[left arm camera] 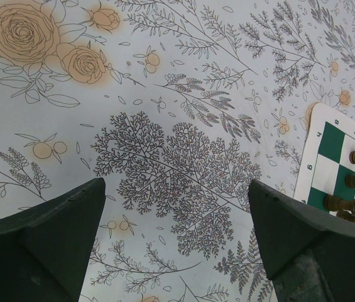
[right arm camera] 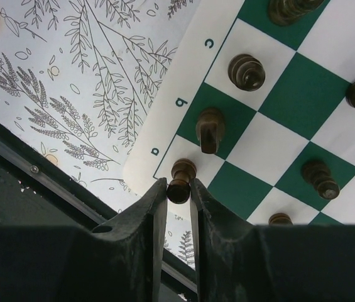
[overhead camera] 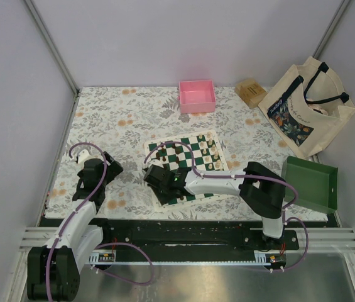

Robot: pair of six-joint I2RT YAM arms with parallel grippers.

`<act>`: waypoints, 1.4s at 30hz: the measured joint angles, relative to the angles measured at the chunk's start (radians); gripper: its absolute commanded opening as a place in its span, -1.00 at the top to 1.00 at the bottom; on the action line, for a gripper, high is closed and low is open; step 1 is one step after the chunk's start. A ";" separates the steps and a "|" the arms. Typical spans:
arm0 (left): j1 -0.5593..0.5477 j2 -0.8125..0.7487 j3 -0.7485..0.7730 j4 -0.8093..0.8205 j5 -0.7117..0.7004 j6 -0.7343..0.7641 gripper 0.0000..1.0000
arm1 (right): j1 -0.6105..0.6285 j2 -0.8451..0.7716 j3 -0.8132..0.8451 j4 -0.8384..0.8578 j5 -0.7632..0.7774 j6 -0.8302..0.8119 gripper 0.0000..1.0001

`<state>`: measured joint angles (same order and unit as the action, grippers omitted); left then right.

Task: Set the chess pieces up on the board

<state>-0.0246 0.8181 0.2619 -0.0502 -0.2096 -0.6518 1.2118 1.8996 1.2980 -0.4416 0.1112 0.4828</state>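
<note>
The board [overhead camera: 176,151], a green and white checked mat, lies mid-table. Dark chess pieces [right arm camera: 210,129] stand in its near-left corner rows, and light pieces [overhead camera: 213,155] stand along its right side. My right gripper [right arm camera: 178,189] is opening around the head of a dark chess piece [right arm camera: 181,178], which stands upright on the white corner square by the letter a. My left gripper [left arm camera: 177,185] hangs open over the flowered cloth, left of the board [left arm camera: 334,141], with nothing between its fingers. That same view shows a few dark pieces [left arm camera: 353,204] at the board's edge.
A pink tray [overhead camera: 196,96] sits at the back, with a small wooden box [overhead camera: 251,92] and a tote bag [overhead camera: 306,107] at the back right. A green tray [overhead camera: 310,184] lies at the right front. The table's black front rail [right arm camera: 32,170] runs in front of the piece at my right gripper.
</note>
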 measured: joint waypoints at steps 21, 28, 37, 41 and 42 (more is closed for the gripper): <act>0.000 0.000 0.000 0.000 0.000 0.000 -0.98 | -0.018 -0.189 0.033 -0.079 0.091 -0.081 -0.18; 0.000 0.000 0.000 0.000 0.000 0.000 -0.98 | -0.179 -0.241 0.039 -0.052 0.105 -0.086 -0.18; 0.000 0.000 0.000 0.000 0.000 0.000 -0.98 | -0.312 -0.160 0.068 -0.042 0.082 -0.089 -0.14; 0.000 0.000 0.000 0.000 0.000 0.000 -0.98 | -0.347 -0.058 0.119 -0.043 0.072 -0.097 -0.11; 0.000 0.000 0.000 0.000 0.000 0.000 -0.98 | -0.353 -0.038 0.132 -0.043 0.071 -0.100 -0.11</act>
<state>-0.0246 0.8181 0.2619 -0.0502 -0.2092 -0.6514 0.8585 1.8614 1.4303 -0.4850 0.1818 0.3824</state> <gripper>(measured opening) 0.988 0.566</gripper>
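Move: The right hand still has its fingertips around a dark piece on the board's near-left corner square. The likely next dark piece, mid-board, lies about 19 cm ahead and 6 cm right; another stands 3 cm nearer. The dark knight is 3 cm ahead and 1 cm left; a dark piece near the edge is 1 cm ahead and 7 cm right. All sit slightly lower. From the left hand the likely next piece is some 6 cm ahead, 26 cm right, 4 cm lower. The right fingers spread off the corner piece's head and come free. The hand hardly moves at first, then rises about 11 cm and sweeps forward over the board, in all 16 cm forward and 7 cm right, turning nearly 20 degrees clockwise. It ends sinking some 5 cm towards the mid-board dark pieces, fingers open and empty. ##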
